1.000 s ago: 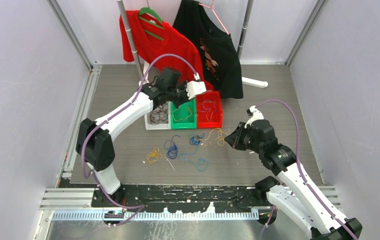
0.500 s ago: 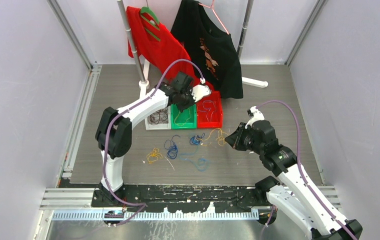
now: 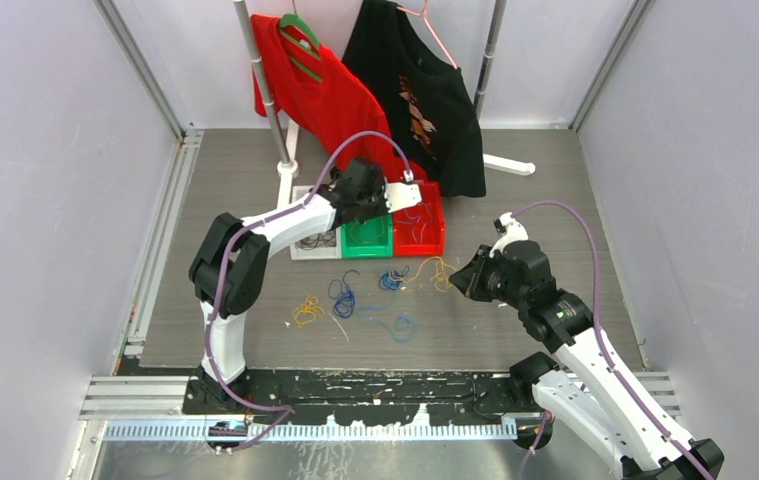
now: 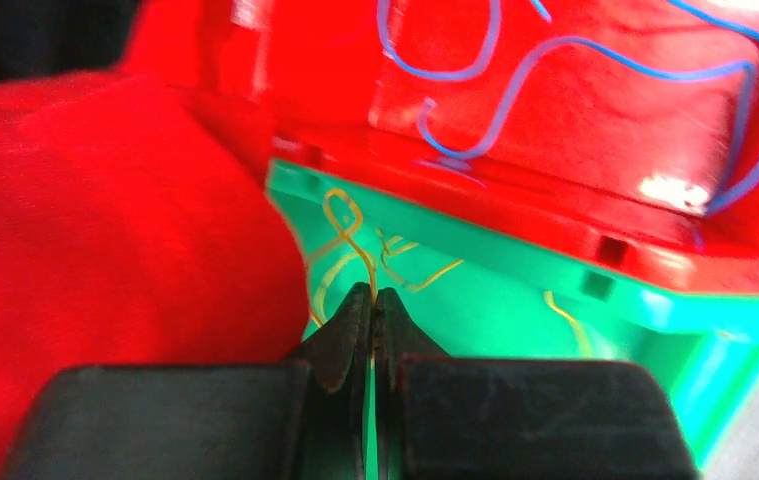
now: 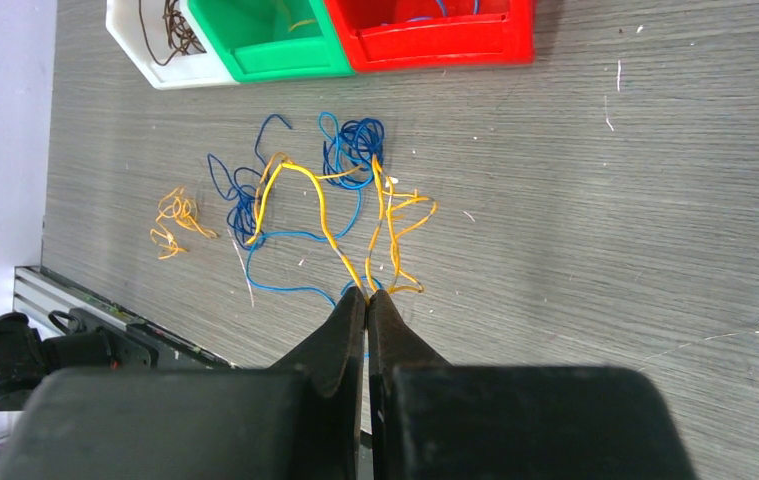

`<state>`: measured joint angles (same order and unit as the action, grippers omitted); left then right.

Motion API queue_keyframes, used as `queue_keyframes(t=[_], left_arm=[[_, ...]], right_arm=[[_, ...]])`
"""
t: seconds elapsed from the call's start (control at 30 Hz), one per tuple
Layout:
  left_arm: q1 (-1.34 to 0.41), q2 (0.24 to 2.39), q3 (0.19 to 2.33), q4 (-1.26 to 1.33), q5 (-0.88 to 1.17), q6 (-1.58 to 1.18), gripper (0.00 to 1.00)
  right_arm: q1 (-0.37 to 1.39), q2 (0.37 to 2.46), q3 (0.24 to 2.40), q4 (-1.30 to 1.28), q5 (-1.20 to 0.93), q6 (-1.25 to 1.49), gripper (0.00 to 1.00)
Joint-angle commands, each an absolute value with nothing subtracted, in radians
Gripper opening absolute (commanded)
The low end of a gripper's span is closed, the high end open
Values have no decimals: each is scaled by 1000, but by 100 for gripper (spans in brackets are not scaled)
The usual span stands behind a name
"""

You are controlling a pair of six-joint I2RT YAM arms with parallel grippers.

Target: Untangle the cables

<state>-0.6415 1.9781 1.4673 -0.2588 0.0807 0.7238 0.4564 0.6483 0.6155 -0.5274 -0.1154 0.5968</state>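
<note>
The cables lie loose on the table: a blue and yellow tangle, a small orange clump to its left, and the same spread in the top view. My right gripper is shut on yellow strands that run from this tangle; in the top view it sits at the tangle's right edge. My left gripper is shut on a thin yellow cable above the green bin; from above it hangs over that bin.
A white bin with dark wires and a red bin with blue wires flank the green one. A red shirt and a black shirt hang on a rack just behind the bins; the red cloth is close to my left fingers.
My left arm has swung in and brought its gripper down over the green bin, still pinching the yellow cable. The right arm and the table cables have not moved.
</note>
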Motion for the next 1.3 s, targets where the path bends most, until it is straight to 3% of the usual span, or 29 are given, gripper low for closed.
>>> queue_keyframes(t=[0.0, 0.27, 0.43, 0.5, 0.63, 0.93, 1.07, 1.27], left_arm=[[-612, 2008, 1510, -60, 82, 829, 0], [-587, 1989, 1517, -198, 207, 804, 2], [-584, 1941, 1550, -452, 313, 781, 43], [-583, 1925, 1578, -541, 329, 773, 67], [-568, 1882, 1646, -679, 369, 758, 86], [-551, 1802, 1916, -1189, 633, 770, 87], [-580, 1739, 1910, -1179, 752, 649, 87], [-721, 1667, 1768, -973, 680, 541, 87]], right_arm=[[460, 650, 624, -489, -101, 599, 1], [460, 649, 626, -495, -94, 601, 1], [460, 664, 638, -495, -100, 604, 1], [460, 667, 647, -498, -100, 604, 1], [460, 666, 657, -500, -101, 598, 1], [461, 702, 715, -502, -144, 565, 1], [461, 736, 755, -474, -212, 545, 1], [460, 804, 833, -428, -354, 563, 1]])
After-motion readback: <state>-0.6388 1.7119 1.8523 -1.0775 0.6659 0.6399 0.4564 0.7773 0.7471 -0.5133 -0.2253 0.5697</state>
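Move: The left hand, with the yellow cable already pinched in shut fingers, is in over the green box, whose middle lies some 4 cm below and about 1 cm ahead and 1 cm left. The red box is about 10 cm to this hand's right and the white box about 12 cm to its left, both roughly 1 cm ahead. The right hand holds another yellow cable; the dark blue bundle lies about 11 cm ahead of it, 12 cm left and 14 cm below, the green box 24 cm ahead and 19 cm left. The left hand carries its yellow cable some 3 cm forward over the green box, then eases back and a little down while the fingers open wide and let go of it, and from there swings up and back out of the box, ending roughly 17 cm higher and 16 cm nearer the base, with the fingers tipped some 25 degrees further down. The right hand stays almost still with its fingers shut on the other yellow cable, then near the end lifts about 3 cm and goes some 2 cm left, towards the dark blue bundle's side. ##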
